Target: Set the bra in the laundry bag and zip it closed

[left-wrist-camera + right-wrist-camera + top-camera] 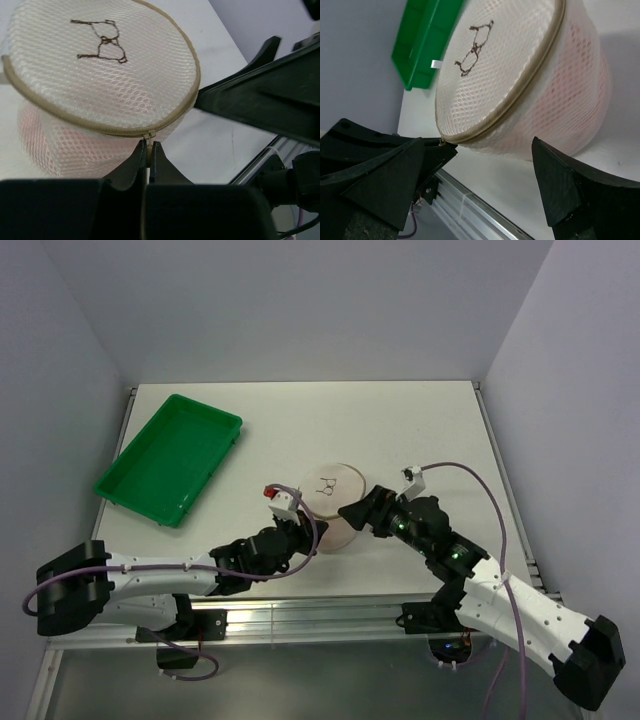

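The laundry bag (335,495) is a round white mesh pouch with a bra outline printed on its face, lying mid-table. The pale pink bra (60,145) shows through the mesh inside it, also pink through the bag's side wall (580,95). My left gripper (149,146) is shut on the small zipper pull at the bag's tan rim, and the zip line looks joined up to the pull. My right gripper (485,172) stands open just beside the bag's near side, its fingers apart and touching nothing. From above, the left gripper (310,538) and the right gripper (352,514) flank the bag's near edge.
A green plastic tray (170,458) lies at the back left of the table, holding nothing. The table's metal front rail (485,205) runs just below both grippers. One right finger (260,102) reaches across close to the left gripper.
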Robot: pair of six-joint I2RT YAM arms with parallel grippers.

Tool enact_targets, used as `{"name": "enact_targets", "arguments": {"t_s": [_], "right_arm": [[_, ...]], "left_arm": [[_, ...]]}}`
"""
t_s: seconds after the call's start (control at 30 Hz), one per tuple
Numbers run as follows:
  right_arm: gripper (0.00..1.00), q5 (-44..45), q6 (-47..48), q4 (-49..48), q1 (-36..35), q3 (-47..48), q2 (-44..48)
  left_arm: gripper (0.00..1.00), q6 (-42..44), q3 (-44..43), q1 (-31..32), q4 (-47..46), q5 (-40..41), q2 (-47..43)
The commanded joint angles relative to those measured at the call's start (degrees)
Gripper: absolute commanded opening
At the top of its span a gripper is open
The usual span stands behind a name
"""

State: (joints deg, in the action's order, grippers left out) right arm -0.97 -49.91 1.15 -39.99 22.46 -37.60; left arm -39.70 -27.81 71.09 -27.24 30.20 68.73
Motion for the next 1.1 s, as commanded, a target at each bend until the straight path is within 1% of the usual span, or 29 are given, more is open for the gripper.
{"name": "enact_targets", "arguments": {"t_s": [0.0,0.03,0.1,0.13,0.17,0.33,0.4,0.43,0.47,0.5,0.53,0.57,0.6,0.8,0.9,0.93,0.97,1.07], "right_arm": [[0.94,3.69,-3.53,-2.90,-2.98,0.74,-1.59],[0.93,4.13,-3.61,-3.17,-3.08,0.83,-2.73],[0.89,3.96,-3.70,-4.31,-3.08,1.01,-3.87],[0.86,3.79,-3.70,-5.62,-3.08,1.18,-4.75],[0.79,3.70,-3.79,-6.15,-3.08,1.62,-5.19],[0.68,4.13,-3.00,-7.83,-3.08,3.20,-8.09],[0.52,4.75,-2.91,-8.70,-3.08,3.12,-8.62],[0.41,5.01,-2.91,-8.97,-3.08,3.21,-9.15],[0.24,4.93,-2.82,-9.14,-3.08,3.29,-9.50],[0.17,4.75,-2.56,-8.97,-2.99,3.55,-9.94],[0.07,4.75,-2.47,-8.71,-3.08,4.08,-10.03],[0.03,4.75,-2.39,-8.53,-2.99,4.17,-10.12],[0.00,5.01,-2.21,-8.18,-3.08,4.35,-9.95],[0.00,6.86,2.00,-4.41,-1.77,6.54,-8.54],[0.00,3.88,4.46,-4.31,2.45,7.25,-7.84],[0.00,2.65,5.08,-4.22,5.50,7.95,-8.01],[0.00,-1.19,5.70,-4.22,7.36,8.21,-8.27],[0.00,-7.10,7.89,-5.01,12.64,9.87,-10.46]], "left_arm": [[0.00,0.85,-3.39,0.98,-5.27,-1.37,1.40],[0.00,0.86,-3.39,1.33,-5.45,-1.28,1.49],[0.00,0.94,-3.74,1.68,-5.63,-1.02,1.93],[0.00,0.94,-3.83,1.94,-5.63,-1.02,2.11],[0.00,0.94,-3.74,2.03,-5.63,-1.10,2.28],[0.00,0.94,-3.21,2.30,-5.19,-0.84,2.02],[0.00,1.12,-2.86,2.30,-4.66,-0.67,1.32],[0.00,1.21,-2.51,2.30,-4.40,-0.58,0.88],[0.00,1.21,-2.25,2.30,-4.13,-0.58,0.62],[0.00,1.12,-1.81,2.30,-3.70,-0.40,0.09],[0.00,0.95,-0.85,2.30,-3.34,-0.05,-0.78],[0.00,0.77,-0.32,2.30,-2.99,0.21,-1.49],[0.00,0.68,0.12,2.30,-2.55,0.65,-2.19],[0.00,-0.02,4.16,2.30,3.94,4.78,-10.27],[0.00,-0.99,6.71,2.21,8.25,7.68,-15.72],[0.00,-1.25,7.85,2.12,9.39,8.38,-18.52],[0.00,-1.78,8.30,2.04,11.67,9.61,-19.85],[0.00,-2.31,9.70,1.86,14.41,10.85,-24.95]]}}
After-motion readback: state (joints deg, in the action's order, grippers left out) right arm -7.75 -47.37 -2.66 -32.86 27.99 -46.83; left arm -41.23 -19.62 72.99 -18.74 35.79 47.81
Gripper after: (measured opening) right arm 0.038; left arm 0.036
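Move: The right hand, open, has the bag's near-right rim about 1 cm ahead, 2 cm to its left and 1 cm below; the bra inside the bag is level with it in reach, some 3 cm left and 8 cm lower. The left hand already grips the zip pull; the rim's white tab, towards which it will run, lies roughly 8 cm ahead and 5 cm left at about its height, the bra about 3 cm ahead, 2 cm right and 8 cm below. Right hand dips, pinches the rim, eases forward as the left draws its zip pull about 7 cm leftward. ##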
